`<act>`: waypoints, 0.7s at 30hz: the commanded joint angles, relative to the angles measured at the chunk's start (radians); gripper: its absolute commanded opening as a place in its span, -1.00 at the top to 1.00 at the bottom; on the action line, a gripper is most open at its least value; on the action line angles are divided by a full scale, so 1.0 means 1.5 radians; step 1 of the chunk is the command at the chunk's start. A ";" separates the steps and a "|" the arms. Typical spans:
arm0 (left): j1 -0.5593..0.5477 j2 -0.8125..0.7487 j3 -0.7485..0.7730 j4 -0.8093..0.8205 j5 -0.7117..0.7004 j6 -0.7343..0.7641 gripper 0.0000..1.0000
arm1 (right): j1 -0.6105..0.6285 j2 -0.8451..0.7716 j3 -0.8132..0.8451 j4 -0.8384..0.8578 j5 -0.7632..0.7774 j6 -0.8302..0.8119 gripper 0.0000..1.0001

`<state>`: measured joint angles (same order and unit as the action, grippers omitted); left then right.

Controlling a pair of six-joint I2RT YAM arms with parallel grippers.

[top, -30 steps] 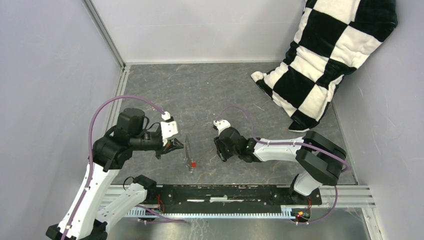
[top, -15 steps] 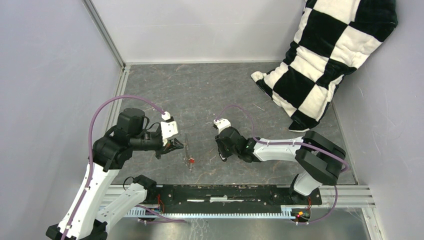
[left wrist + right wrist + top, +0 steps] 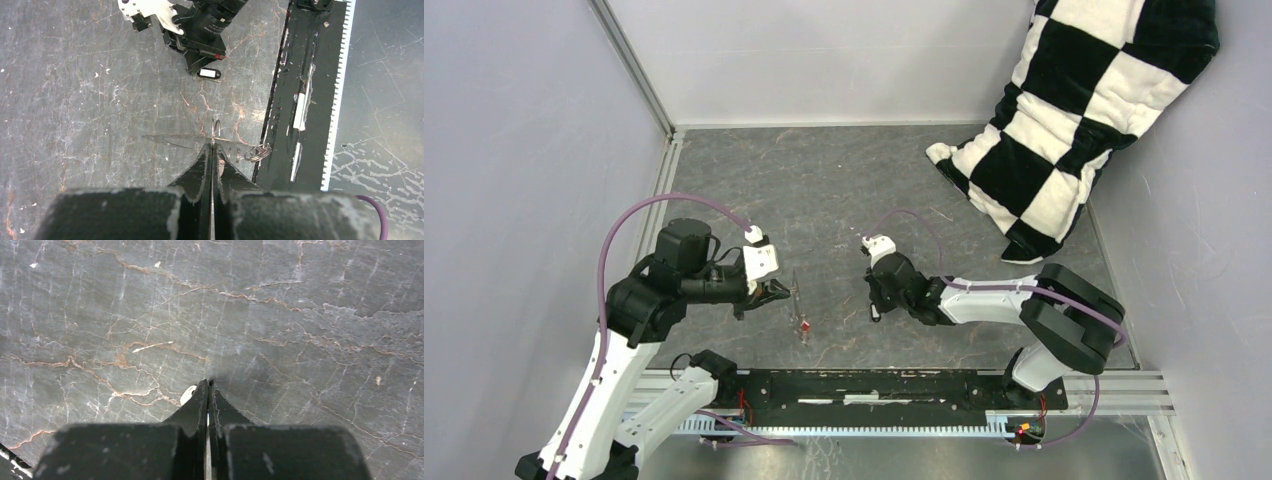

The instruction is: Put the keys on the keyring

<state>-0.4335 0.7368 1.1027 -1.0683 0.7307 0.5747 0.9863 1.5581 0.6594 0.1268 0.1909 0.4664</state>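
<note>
My left gripper [image 3: 784,292] is shut on the keyring [image 3: 797,299], a thin grey hoop held upright and edge-on well above the floor. In the left wrist view the jaws [image 3: 213,148] pinch the hoop's wire [image 3: 214,129], and a small split ring [image 3: 258,152] hangs by it. The red key [image 3: 805,327] hangs at the hoop's near end. My right gripper [image 3: 876,307] is shut on the black key [image 3: 209,73], whose pale spot shows beside the fingers [image 3: 189,394]. It holds the key low over the floor, to the right of the hoop and apart from it.
A black-and-white checked cushion [image 3: 1074,110] leans in the far right corner. A black rail with the arm bases [image 3: 894,385] runs along the near edge. Grey walls enclose the dark marbled floor [image 3: 844,190] on the left, the back and the right.
My right gripper has moved a little to the right with the black key, away from the hoop. My left gripper and the hoop have barely shifted.
</note>
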 commanded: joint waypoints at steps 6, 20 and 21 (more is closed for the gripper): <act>0.001 -0.006 0.021 0.009 0.008 0.018 0.96 | -0.006 -0.088 -0.010 0.054 -0.086 -0.094 1.00; 0.001 0.004 -0.015 0.056 0.000 -0.084 0.96 | 0.067 -0.271 0.059 0.047 -0.330 -0.277 1.00; 0.001 0.003 -0.016 0.058 -0.003 -0.091 0.96 | 0.074 -0.272 0.067 0.044 -0.330 -0.278 0.99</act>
<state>-0.4335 0.7418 1.0836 -1.0412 0.7307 0.5194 1.0630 1.1534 0.6743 0.2165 -0.2348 0.1226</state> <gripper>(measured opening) 0.022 0.004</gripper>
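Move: The black key with the white label is already pinched in the right fingertips, down near the table. From the right hand, the keyring's middle is about 11 cm back, 10 cm left and roughly 20 cm higher, and the red key hanging on it is some 10 cm back, 11 cm left and 12 cm up. The left hand already holds the keyring, its middle about 1 cm back, 2 cm right and 5 cm below those fingertips. Lift the right hand some 17 cm off the table, drawing it back and to the left towards the hanging keyring, with the fingers kept shut on the black key. As it rises, swing the wrist counter-clockwise about 35 degrees and level the fingers until they point mostly left. Keep the left hand still, holding the keyring. ##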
